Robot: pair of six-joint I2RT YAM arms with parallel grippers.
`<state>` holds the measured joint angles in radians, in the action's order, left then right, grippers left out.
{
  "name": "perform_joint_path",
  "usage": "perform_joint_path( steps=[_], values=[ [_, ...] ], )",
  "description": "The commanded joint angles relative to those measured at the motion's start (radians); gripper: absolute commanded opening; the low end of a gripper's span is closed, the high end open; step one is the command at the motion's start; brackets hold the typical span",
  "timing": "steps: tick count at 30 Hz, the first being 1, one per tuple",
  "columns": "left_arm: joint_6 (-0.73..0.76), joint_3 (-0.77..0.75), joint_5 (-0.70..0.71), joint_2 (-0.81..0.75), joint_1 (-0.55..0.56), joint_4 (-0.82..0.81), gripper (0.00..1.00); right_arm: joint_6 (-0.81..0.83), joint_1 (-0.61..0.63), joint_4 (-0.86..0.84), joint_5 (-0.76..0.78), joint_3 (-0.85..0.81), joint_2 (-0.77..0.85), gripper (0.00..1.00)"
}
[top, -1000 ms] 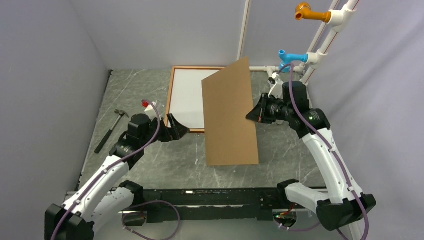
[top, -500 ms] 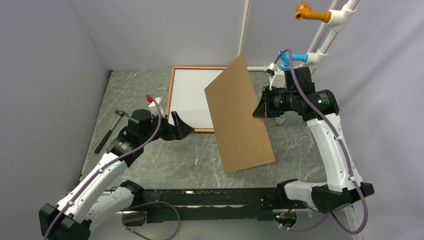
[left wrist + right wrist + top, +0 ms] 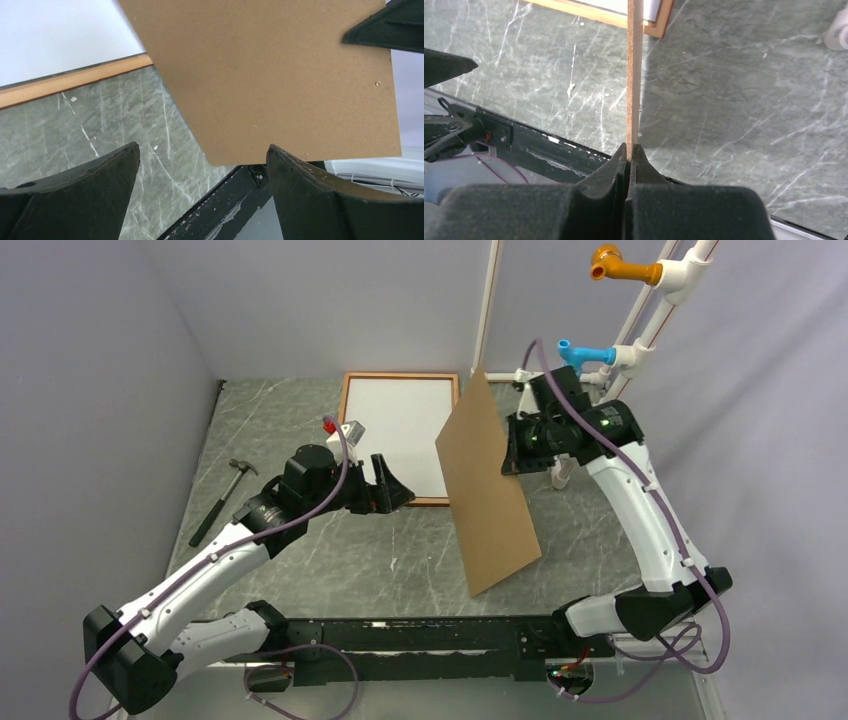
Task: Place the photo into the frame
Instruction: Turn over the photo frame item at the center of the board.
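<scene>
The frame (image 3: 343,435) of reddish-brown moulding lies flat at the back of the table. Inside it the photo (image 3: 400,430) shows only a plain white side. My right gripper (image 3: 512,452) is shut on the right edge of a brown backing board (image 3: 490,490). The board hangs steeply tilted, to the right of the frame and over its right edge. The right wrist view shows the board's edge (image 3: 634,75) pinched between the jaws (image 3: 629,147). My left gripper (image 3: 395,488) is open near the frame's front edge. In the left wrist view, nothing lies between its fingers (image 3: 202,146), and the board (image 3: 280,75) hangs beyond them.
A hammer (image 3: 222,498) lies near the left wall. White pipes with a blue fitting (image 3: 580,352) and an orange fitting (image 3: 612,262) stand at the back right, close behind my right arm. A black rail (image 3: 420,635) runs along the near edge.
My right arm has turned the board more on edge, uncovering most of the frame. My left arm has moved right, toward the board's lower part.
</scene>
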<state>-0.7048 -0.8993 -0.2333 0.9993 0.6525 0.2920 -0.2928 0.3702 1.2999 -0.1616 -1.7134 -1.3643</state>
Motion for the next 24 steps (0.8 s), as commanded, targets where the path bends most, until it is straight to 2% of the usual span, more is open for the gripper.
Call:
perform_joint_path(
  steps=[1,7,11,14,19,24],
  values=[
    [-0.029,-0.047,0.034,0.013,0.017,-0.001,0.99,-0.091,0.161,-0.053,0.129,-0.038,-0.034,0.0],
    [-0.02,-0.082,0.067,0.008,0.017,0.082,1.0,-0.139,0.243,-0.089,0.159,-0.034,-0.062,0.19],
    [-0.035,-0.09,0.071,-0.015,0.017,0.093,0.99,-0.15,0.265,-0.116,0.114,-0.046,-0.052,0.52],
    [-0.059,-0.082,0.051,-0.036,0.017,0.061,0.99,-0.162,0.283,-0.141,0.077,-0.046,-0.043,0.67],
    [-0.086,-0.092,0.025,-0.05,0.016,0.045,0.99,-0.176,0.31,-0.201,-0.011,-0.039,-0.019,0.78],
    [-0.111,-0.094,-0.004,-0.057,0.017,0.017,0.99,-0.182,0.32,-0.263,-0.09,-0.031,0.01,0.85]
  ],
)
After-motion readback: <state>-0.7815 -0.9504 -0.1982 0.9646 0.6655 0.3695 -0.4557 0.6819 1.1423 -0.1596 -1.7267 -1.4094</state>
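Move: Held by its upper edge in the shut right fingers, the upright brown board has its middle about 13 cm below that hand, 4 cm left and 2 cm ahead. The photo frame lies some 24 cm ahead and 21 cm left of the right hand, 27 cm down; the left gripper is about 20 cm left, 3 back, 4 lower. From the left hand, the board's middle is about 16 cm right, 5 ahead, 9 below. Swinging about 10 cm left towards the open left gripper, with a little drift back at the end, the right hand takes the board's upper edge along and opens from its pinch to nearly wide. It turns some 10 degrees counter-clockwise; one finger ends on each side of the board, the right one against it. The left hand dips 1 cm, then rises nearly 3, still open and clear of the board. ##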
